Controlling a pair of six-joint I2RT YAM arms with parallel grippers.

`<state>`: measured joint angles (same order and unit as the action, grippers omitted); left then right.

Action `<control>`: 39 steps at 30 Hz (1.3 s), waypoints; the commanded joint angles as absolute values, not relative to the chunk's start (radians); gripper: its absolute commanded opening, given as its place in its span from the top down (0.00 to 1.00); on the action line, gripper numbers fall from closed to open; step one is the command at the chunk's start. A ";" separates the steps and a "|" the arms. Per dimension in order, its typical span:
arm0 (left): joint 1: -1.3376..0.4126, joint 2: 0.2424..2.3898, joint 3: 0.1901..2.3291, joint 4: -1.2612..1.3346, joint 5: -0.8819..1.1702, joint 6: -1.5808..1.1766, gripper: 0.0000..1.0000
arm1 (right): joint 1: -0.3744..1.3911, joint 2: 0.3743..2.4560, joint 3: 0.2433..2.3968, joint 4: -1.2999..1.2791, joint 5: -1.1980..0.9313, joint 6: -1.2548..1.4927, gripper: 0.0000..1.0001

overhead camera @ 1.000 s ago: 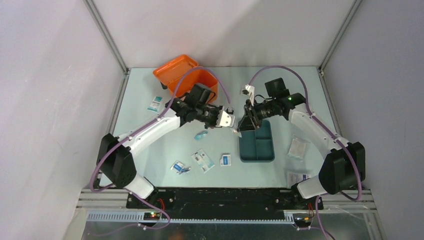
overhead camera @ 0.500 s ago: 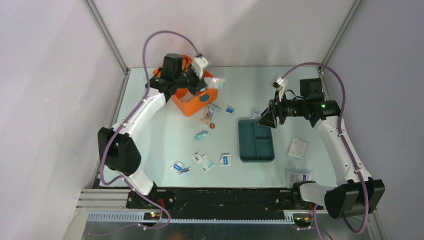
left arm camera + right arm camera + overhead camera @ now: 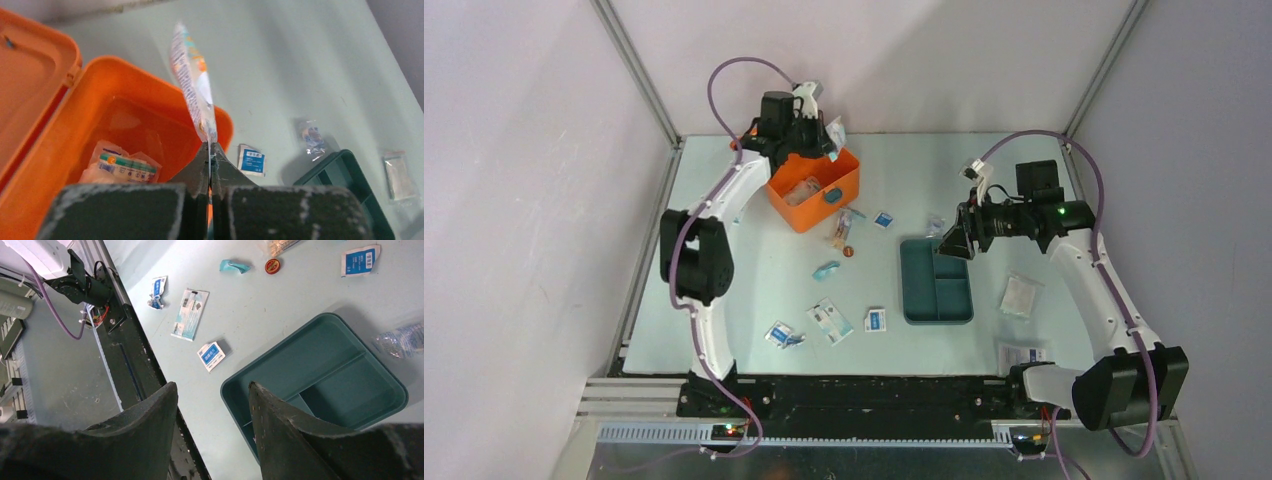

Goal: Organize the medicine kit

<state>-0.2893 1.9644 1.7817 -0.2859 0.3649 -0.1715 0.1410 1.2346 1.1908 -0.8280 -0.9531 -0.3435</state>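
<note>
The medicine kit [image 3: 812, 210] is an orange box standing open at the back left of the table, with its lid [image 3: 30, 75] swung back. One printed packet [image 3: 120, 162] lies inside it. My left gripper [image 3: 827, 138] hovers over the kit's far rim, shut on the edge of a thin white and orange sachet [image 3: 192, 85] that sticks up from the fingertips. My right gripper [image 3: 951, 240] is open and holds nothing. It hangs well above the far end of the dark teal tray [image 3: 936, 290], whose compartments [image 3: 320, 365] hold nothing.
Loose items lie between kit and tray: a blue sachet [image 3: 884, 219], a red cap [image 3: 848, 252], a teal wrapper [image 3: 826, 270], a clear bag [image 3: 936, 226]. Nearer the arms are several sachets [image 3: 829, 320]. White packets [image 3: 1021, 296] lie right of the tray.
The two grippers were close together mid-table. My left arm has swung back over the kit with the sachet, and my right gripper has opened and drawn off to the right.
</note>
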 commanded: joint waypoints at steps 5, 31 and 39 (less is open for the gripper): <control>-0.244 2.020 1.797 -0.264 0.318 -0.310 1.00 | 0.144 1.220 1.177 -0.811 -0.939 -0.352 0.41; -0.243 2.164 1.832 -0.296 0.335 -0.356 0.89 | 0.161 1.266 1.169 -0.783 -0.950 -0.329 0.41; -0.243 2.158 1.833 -0.320 0.195 -0.370 0.74 | 0.165 1.262 1.169 -0.788 -0.938 -0.330 0.41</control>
<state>-0.2401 2.1666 1.7844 -0.3161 0.2775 -0.3519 0.1581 1.2659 1.1667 -0.8024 -0.9463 -0.3332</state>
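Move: The left hand holds the bandage pack high over the orange box, whose middle lies about 2 cm ahead, 3 cm to its left and 17 cm below. The gauze bag inside is some 2 cm back, 6 cm left. On the table outside lie the brown packet, roughly 6 cm back and 4 cm right, and the blue square packet, about 4 cm back and 12 cm right. From the right hand the box is some 24 cm ahead, 28 cm left. Straight down for the most part, about 12 cm in two stages with a slow stretch between, the left hand lowers the pinched bandage pack into the orange box, drifting some 3 cm left and a little forward while the fingers tip about 20 degrees farther downwards. Once down, the fingers open about a quarter and let go of the pack. ##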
